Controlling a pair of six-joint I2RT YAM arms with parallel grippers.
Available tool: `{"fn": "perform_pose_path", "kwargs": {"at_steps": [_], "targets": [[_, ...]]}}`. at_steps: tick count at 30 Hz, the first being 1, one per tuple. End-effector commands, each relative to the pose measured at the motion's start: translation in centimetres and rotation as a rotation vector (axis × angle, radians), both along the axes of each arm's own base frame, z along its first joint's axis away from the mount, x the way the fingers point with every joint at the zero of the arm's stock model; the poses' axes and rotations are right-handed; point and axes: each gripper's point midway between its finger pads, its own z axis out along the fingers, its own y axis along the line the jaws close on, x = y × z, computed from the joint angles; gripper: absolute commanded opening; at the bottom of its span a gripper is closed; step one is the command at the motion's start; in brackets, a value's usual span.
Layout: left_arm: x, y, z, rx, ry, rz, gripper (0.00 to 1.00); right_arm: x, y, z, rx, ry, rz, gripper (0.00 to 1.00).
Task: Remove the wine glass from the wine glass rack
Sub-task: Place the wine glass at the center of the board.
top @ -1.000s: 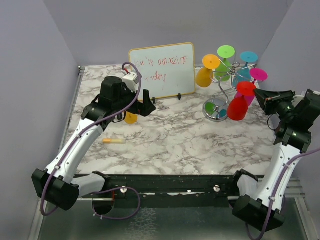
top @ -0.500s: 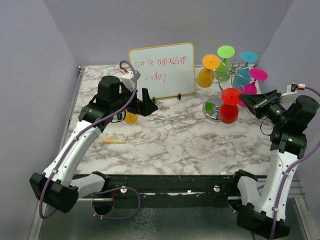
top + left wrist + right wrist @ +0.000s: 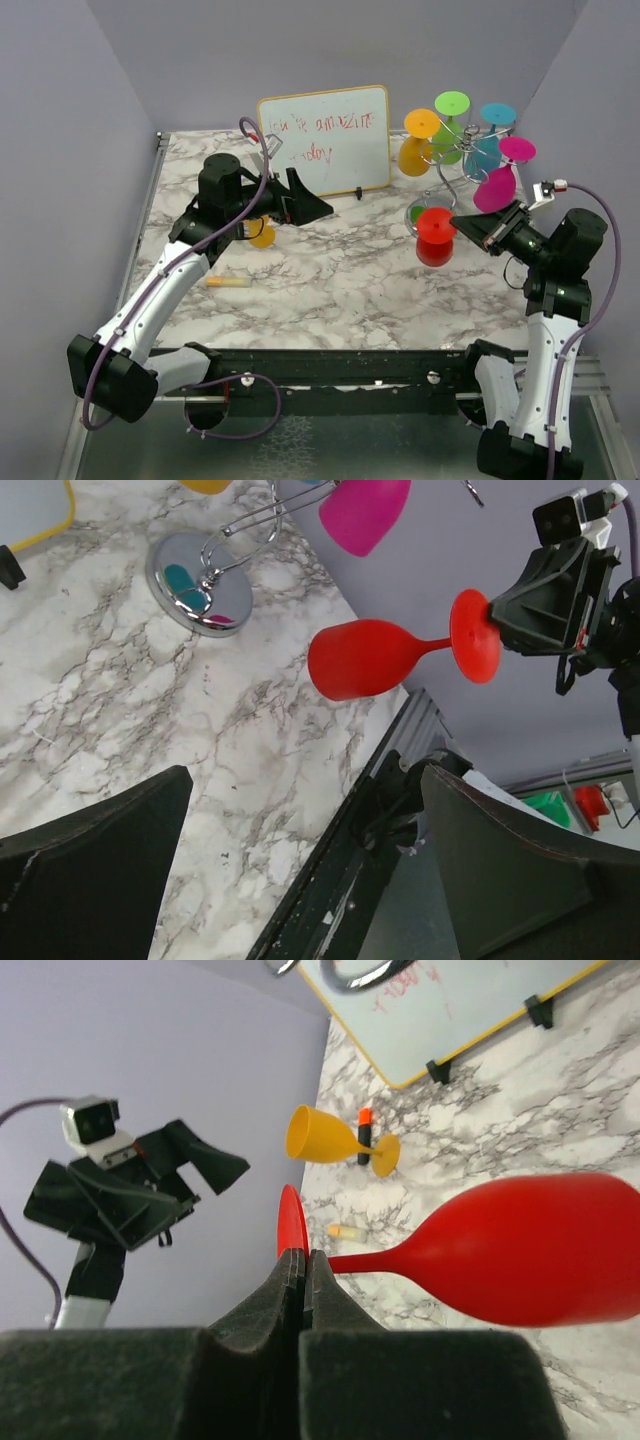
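Note:
The red wine glass (image 3: pixel 436 235) hangs in the air in front of the wine glass rack (image 3: pixel 447 172), clear of its wire arms. It is upside down, bowl (image 3: pixel 540 1250) pointing down at the table. That gripper (image 3: pixel 303 1258) is shut on the rim of the glass's round foot. In the left wrist view the red wine glass (image 3: pixel 365 658) floats above the marble, right of the rack's shiny base (image 3: pixel 198 580). My left gripper (image 3: pixel 315 206) hovers by the whiteboard, jaws wide apart (image 3: pixel 305 773), with nothing between them.
Orange (image 3: pixel 410 142), green (image 3: pixel 451 118), teal (image 3: pixel 490 135) and magenta (image 3: pixel 500 180) glasses hang on the rack. A yellow glass (image 3: pixel 262 235) lies on the marble table (image 3: pixel 350 280) under the left arm, beside a yellowish marker (image 3: pixel 228 282). The whiteboard (image 3: pixel 325 140) stands at the back.
My right gripper has carried the red glass left and forward, away from the rack, lowering it. The left gripper has swung slightly right, staying open.

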Motion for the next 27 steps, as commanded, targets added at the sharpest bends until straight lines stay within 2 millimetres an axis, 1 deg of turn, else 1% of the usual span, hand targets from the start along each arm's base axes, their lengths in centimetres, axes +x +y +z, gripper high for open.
{"fn": "perform_pose_path", "kwargs": {"at_steps": [1,5,7,9,13,17,21,25,27], "targets": [[0.3,-0.7,0.8,-0.083,0.02,-0.019,0.96,-1.3,2.3,-0.1,0.003,-0.092,0.166,0.01],[1.2,-1.1,-1.4,-0.058,0.069,0.017,0.94,-1.4,3.8,-1.7,-0.031,-0.074,0.279,0.0],[1.2,-1.7,-2.2,-0.054,0.092,0.022,0.94,-1.2,3.9,-2.6,-0.053,-0.054,0.301,0.0],[0.9,-2.4,-2.9,-0.048,0.114,0.009,0.93,-1.2,4.4,-3.3,-0.074,-0.048,0.338,0.01],[-0.2,-4.1,-4.1,-0.041,0.162,-0.052,0.94,-1.8,5.4,-3.2,-0.039,-0.071,0.412,0.01],[-0.9,-5.6,-4.4,-0.032,0.164,-0.077,0.94,-2.4,6.2,-3.2,-0.03,-0.093,0.46,0.01],[-1.0,-6.1,-5.4,-0.025,0.205,-0.065,0.94,-2.6,7.0,-3.7,-0.015,-0.08,0.514,0.0],[-1.0,-6.3,-5.2,-0.037,0.192,-0.039,0.94,-2.2,7.5,-3.8,-0.021,-0.072,0.551,0.01],[-0.9,-6.2,-5.5,-0.034,0.187,-0.023,0.94,-2.0,7.7,-3.8,-0.027,-0.07,0.563,0.01]]}}
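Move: The red wine glass already hangs foot-up from the shut right fingers, its middle about 1 cm ahead, 3 cm left and 9 cm below that hand. From the empty left hand it is some 22 cm right, 3 cm back and 9 cm down. The left gripper is about 25 cm left and 4 cm ahead of the right hand, roughly level. The rack's base stands some 13 cm straight ahead of the right hand, 28 cm below; the pink glass hangs 12 cm ahead, 10 cm right, 5 cm lower. Leftward and down, away from the rack and towards the left gripper, the right hand carries the red glass about 7 cm across and 4 to 5 cm lower, turning some 30 degrees counter-clockwise and keeping its pinch on the foot. The left hand comes to meet it, right and down by similar amounts, fingers staying wide open and not yet touching the bowl. ##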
